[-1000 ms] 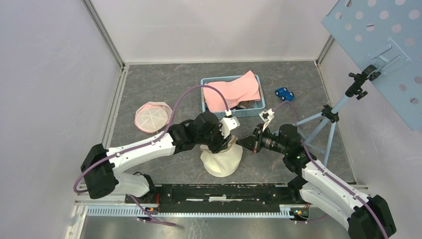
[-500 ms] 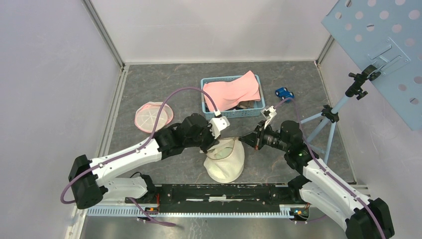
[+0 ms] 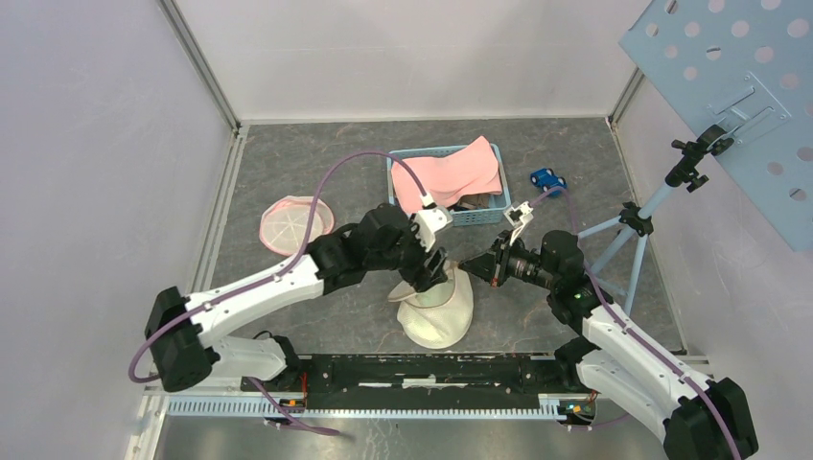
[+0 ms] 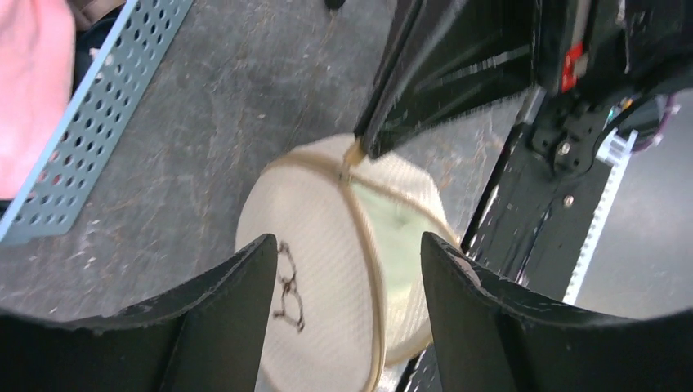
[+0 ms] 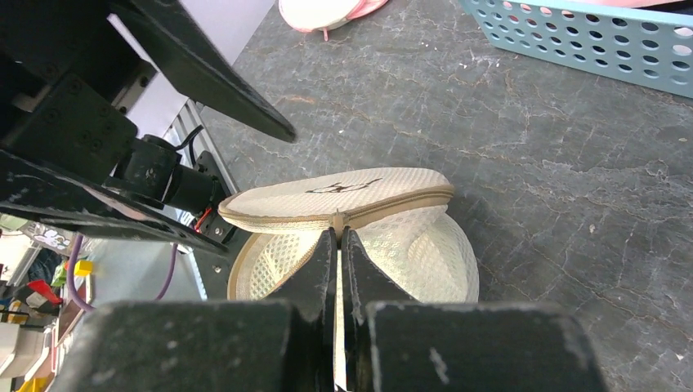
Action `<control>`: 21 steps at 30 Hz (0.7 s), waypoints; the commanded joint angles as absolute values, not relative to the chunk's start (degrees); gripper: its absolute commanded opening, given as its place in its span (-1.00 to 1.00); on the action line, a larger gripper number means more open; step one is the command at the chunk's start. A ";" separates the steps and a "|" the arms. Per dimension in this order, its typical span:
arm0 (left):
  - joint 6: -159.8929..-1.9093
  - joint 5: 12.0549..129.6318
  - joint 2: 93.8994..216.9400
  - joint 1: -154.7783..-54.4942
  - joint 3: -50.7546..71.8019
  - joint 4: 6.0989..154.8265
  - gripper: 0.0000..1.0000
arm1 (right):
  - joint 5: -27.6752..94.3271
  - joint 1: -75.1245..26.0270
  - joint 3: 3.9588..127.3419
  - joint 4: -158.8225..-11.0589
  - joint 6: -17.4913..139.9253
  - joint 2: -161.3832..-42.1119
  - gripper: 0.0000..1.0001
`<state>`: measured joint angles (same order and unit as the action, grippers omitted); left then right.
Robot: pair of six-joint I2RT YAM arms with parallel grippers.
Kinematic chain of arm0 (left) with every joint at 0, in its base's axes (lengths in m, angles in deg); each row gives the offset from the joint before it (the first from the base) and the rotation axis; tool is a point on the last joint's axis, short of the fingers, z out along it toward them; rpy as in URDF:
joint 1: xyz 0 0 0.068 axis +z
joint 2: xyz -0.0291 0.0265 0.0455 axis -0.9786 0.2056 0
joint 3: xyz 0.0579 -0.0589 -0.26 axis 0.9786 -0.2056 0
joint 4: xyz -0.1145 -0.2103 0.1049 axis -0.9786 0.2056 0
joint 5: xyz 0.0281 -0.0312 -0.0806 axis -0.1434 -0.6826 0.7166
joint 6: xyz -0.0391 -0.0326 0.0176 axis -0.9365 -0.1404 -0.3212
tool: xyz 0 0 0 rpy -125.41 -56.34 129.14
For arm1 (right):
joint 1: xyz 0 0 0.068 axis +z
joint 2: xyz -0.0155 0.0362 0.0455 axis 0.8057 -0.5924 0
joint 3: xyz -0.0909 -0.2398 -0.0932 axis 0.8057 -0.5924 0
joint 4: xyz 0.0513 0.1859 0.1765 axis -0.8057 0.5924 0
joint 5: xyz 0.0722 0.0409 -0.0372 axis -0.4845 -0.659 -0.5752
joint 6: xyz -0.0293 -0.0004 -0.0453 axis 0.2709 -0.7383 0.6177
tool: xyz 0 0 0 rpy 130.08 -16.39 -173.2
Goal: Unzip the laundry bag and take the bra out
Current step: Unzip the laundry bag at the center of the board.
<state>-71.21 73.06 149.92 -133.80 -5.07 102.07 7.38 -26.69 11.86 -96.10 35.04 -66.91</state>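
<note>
The laundry bag (image 3: 439,311) is a round cream mesh pouch hanging from my right gripper in front of the arms. Its top flap (image 5: 335,194), marked with a small bra drawing (image 4: 286,290), is lifted apart from the lower half (image 5: 425,245). My right gripper (image 5: 338,233) is shut on the tan zipper pull (image 4: 351,159) at the bag's right edge (image 3: 467,265). Just above the flap hovers my left gripper (image 4: 347,245), open and holding nothing (image 3: 429,271). A pale greenish inside (image 4: 400,237) shows through the gap. The bra is hidden.
A blue perforated basket (image 3: 479,217) holding pink cloth (image 3: 451,172) stands behind the bag. A round pink mesh pouch (image 3: 294,223) lies at the left and a blue toy car (image 3: 547,178) at the back right. A tripod stand (image 3: 633,225) rises close to the right arm.
My left gripper shut on the bag's flap, tugged it left, then opened and swung back over the bag. The flap now stands apart from the lower half. The right gripper kept hold of the zipper pull.
</note>
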 commanded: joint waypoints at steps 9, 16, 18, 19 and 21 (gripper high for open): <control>-86.87 70.98 161.96 -136.75 0.76 96.46 0.34 | 7.93 -26.78 11.49 -99.51 33.91 -65.76 -1.00; -82.77 67.82 160.26 -136.75 0.93 100.84 -0.42 | 10.48 -26.91 13.46 -95.58 36.69 -65.13 -1.00; -80.23 66.14 159.32 -136.75 0.95 102.98 -0.70 | 11.61 -27.12 14.04 -94.37 37.71 -64.74 -1.00; -79.15 65.63 158.86 -136.67 0.81 103.59 -0.80 | 11.75 -27.42 14.28 -93.96 37.97 -64.67 -1.00; -76.71 64.35 157.80 -136.62 0.45 104.83 -0.92 | 11.74 -28.04 14.70 -93.48 38.32 -64.69 -1.00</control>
<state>-81.97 68.01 161.70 -136.51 -1.27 101.51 9.64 -26.87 11.67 -94.05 36.00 -65.68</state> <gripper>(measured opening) 0.097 0.010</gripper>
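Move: The left hand, open above the laundry bag's mouth, has the zipper band it goes for about 4 cm to its right and 4 cm below, level with it fore and aft. The zipper end, pinched by the right hand, is roughly 6 cm right, 1 cm ahead and 4 cm down; the bag's body hangs some 7 cm back and 10 cm below. From the right hand, the band spot lies about 2 cm left and 2 cm back. The left hand swings about 4 cm to the right and 4 cm down onto the zipper band just beside the right fingertips, its open fingers straddling the band as the wrist rolls some 10 degrees. There its fingers close almost shut and pinch the band while easing back left by about a centimetre, and the right hand keeps its pinch on the zipper end, nearly still. ##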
